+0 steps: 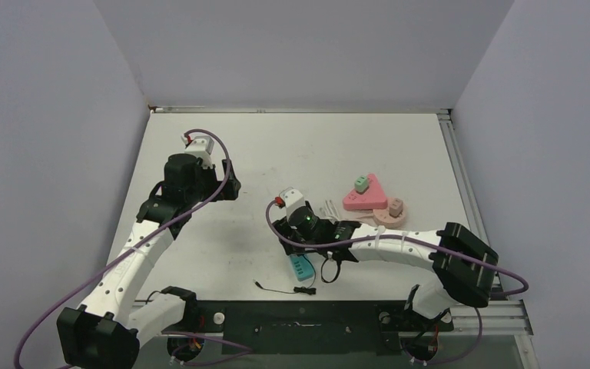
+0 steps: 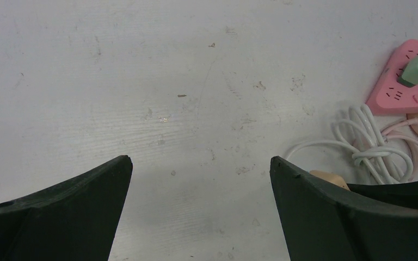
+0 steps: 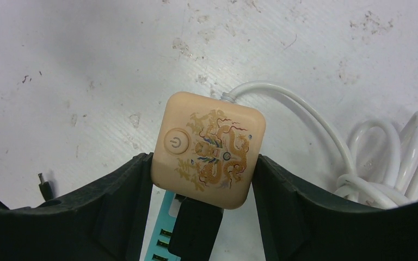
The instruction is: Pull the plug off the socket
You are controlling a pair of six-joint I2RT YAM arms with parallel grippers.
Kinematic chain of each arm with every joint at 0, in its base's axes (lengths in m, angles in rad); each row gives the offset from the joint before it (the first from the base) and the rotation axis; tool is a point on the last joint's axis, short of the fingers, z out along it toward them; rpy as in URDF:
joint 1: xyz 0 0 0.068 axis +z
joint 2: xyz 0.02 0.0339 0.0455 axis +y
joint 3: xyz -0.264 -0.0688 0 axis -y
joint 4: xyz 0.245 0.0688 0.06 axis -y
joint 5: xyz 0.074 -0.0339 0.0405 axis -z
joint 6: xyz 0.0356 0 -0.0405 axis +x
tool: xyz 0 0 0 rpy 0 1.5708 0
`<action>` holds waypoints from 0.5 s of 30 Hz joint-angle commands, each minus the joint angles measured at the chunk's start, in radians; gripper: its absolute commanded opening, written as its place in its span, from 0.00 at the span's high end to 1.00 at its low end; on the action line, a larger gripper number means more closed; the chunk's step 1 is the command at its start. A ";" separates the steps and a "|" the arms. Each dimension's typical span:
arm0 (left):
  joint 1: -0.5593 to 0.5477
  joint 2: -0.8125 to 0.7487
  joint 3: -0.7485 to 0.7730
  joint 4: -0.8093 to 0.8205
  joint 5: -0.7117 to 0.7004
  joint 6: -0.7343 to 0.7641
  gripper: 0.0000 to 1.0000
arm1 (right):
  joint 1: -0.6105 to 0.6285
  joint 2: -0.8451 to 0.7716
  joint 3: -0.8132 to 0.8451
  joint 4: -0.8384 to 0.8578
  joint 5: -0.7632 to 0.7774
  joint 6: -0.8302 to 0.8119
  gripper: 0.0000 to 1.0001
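My right gripper point(image 3: 202, 159) is shut on a beige square socket point(image 3: 209, 149) printed with a dragon and a power button, one finger on each side. A black plug point(image 3: 196, 228) sticks out of the socket's near face, between the fingers. In front of it lies a teal strip point(image 3: 160, 234) with USB ports, also seen from above point(image 1: 301, 267). The socket's white cable point(image 3: 370, 163) coils off to the right. My left gripper point(image 2: 200, 160) hangs open over bare table to the left point(image 1: 227, 187), holding nothing. In the top view the right gripper point(image 1: 311, 238) hides the socket.
A pink triangular power strip point(image 1: 367, 198) with a green plug point(image 1: 362, 183) in it lies right of the right gripper, with a round pink piece point(image 1: 390, 211) beside it. A thin black cable point(image 1: 284, 290) lies near the front edge. White walls enclose the table.
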 commanded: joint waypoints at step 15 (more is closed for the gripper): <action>0.000 -0.005 0.008 0.034 -0.026 -0.013 0.04 | 0.002 0.092 0.244 -0.236 0.211 0.145 0.00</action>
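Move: Between the right fingers already sits the tan block at the end of the teal socket. The black plug stands in the socket some 4 cm back and 3 cm right of the block. The white cable coil lies about 7 cm ahead and 11 cm right of the hand, and the pink socket roughly 12 cm ahead and 20 cm right. From the left hand, the block lies about 10 cm back, 15 cm right and 13 cm below. Letting go of the tan block, the right hand all but stays in place while its fingers open from their grip to fully wide. It then rises off the block and draws forward, about 3 cm each way and drifting slightly left, its wrist turning a little clockwise; the open fingers end above and astride the block. ##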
